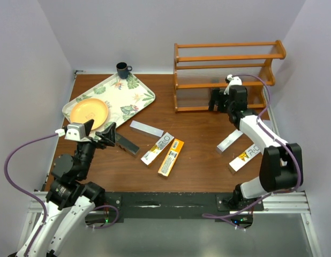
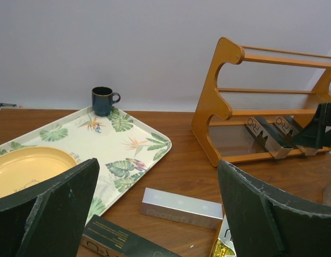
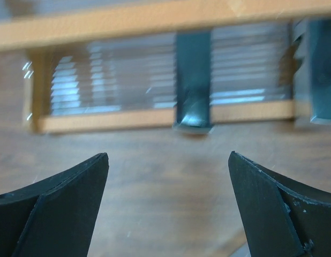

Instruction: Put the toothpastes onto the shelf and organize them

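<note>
The orange-brown wooden shelf (image 1: 230,58) stands at the back right. Two black toothpastes (image 2: 264,136) lean on its bottom tier, and the right wrist view shows one (image 3: 193,80) straight ahead on the rail (image 3: 128,120). My right gripper (image 1: 219,103) hangs open and empty just in front of that tier (image 3: 168,155). On the table lie a silver box (image 1: 147,128), a black box (image 1: 126,143), a white-yellow box (image 1: 156,148), an orange box (image 1: 171,157), another silver box (image 1: 230,141) and another white-yellow box (image 1: 246,157). My left gripper (image 1: 106,136) is open over the black box (image 2: 122,241), near the silver one (image 2: 181,208).
A leaf-patterned tray (image 1: 128,99) lies at the back left and holds a yellow plate (image 1: 89,111). A dark blue cup (image 1: 122,69) stands on the tray's back corner by the wall. White walls close the table on three sides.
</note>
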`<action>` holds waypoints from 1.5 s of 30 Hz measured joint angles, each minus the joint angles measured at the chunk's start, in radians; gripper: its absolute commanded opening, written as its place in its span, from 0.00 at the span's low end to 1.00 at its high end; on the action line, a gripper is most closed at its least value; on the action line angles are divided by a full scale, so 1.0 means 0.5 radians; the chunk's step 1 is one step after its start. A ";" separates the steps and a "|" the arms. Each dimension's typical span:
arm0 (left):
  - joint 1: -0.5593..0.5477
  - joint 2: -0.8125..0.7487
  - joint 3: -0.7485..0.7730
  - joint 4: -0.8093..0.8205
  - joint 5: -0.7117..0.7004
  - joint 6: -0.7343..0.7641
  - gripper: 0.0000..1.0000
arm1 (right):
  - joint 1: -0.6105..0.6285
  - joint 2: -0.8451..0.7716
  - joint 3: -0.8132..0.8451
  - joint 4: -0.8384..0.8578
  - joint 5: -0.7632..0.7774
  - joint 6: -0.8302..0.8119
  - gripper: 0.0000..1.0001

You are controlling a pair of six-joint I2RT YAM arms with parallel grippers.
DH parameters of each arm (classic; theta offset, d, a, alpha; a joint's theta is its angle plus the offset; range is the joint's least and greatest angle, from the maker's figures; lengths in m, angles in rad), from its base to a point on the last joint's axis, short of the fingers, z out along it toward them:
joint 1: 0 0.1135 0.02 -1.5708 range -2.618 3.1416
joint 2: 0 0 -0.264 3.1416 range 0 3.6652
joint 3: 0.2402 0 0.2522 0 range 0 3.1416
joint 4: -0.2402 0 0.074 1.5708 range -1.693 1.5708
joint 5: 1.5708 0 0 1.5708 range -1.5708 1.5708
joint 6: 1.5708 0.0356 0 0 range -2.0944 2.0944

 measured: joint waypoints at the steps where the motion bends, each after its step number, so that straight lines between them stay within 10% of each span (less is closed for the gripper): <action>1: -0.001 0.000 0.000 0.000 0.001 0.000 0.98 | 0.027 -0.047 -0.043 -0.008 -0.011 0.002 0.98; 17: 0.000 0.044 0.000 -0.001 -0.021 0.000 0.98 | 0.988 -0.536 -0.571 0.362 -0.088 0.002 0.99; 31: 0.000 0.063 0.000 -0.003 -0.040 0.000 0.98 | 1.772 0.348 -0.203 0.770 0.014 -0.049 0.98; 45: 0.000 0.008 0.000 -0.002 -0.040 -0.001 0.98 | 2.002 1.005 0.399 0.766 0.069 -0.175 0.90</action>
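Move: The right hand hangs open just in front of the shelf, with the box it has shelved some 8 cm ahead and 2 cm to its right, about 8 cm lower. The dark toothpaste box next in line lies roughly 45 cm left, 17 cm back and 13 cm below; the grey box is about 10 cm right of that dark box and 6 cm farther out, the white box 14 cm right and 3 cm nearer. From the left hand, the dark box is about 6 cm ahead, 4 cm right and 29 cm down. Leftward in one fast sweep of about 45 cm, and back some 20 cm, the open right hand leaves the shelf front, rises slightly, then passes over the white box and sinks above the near end of the dark toothpaste box beside the tray. On the way the wrist turns nearly 60 degrees counter-clockwise, bringing the fingers in line with the box's length; they stay wide open, with no contact to be seen. ##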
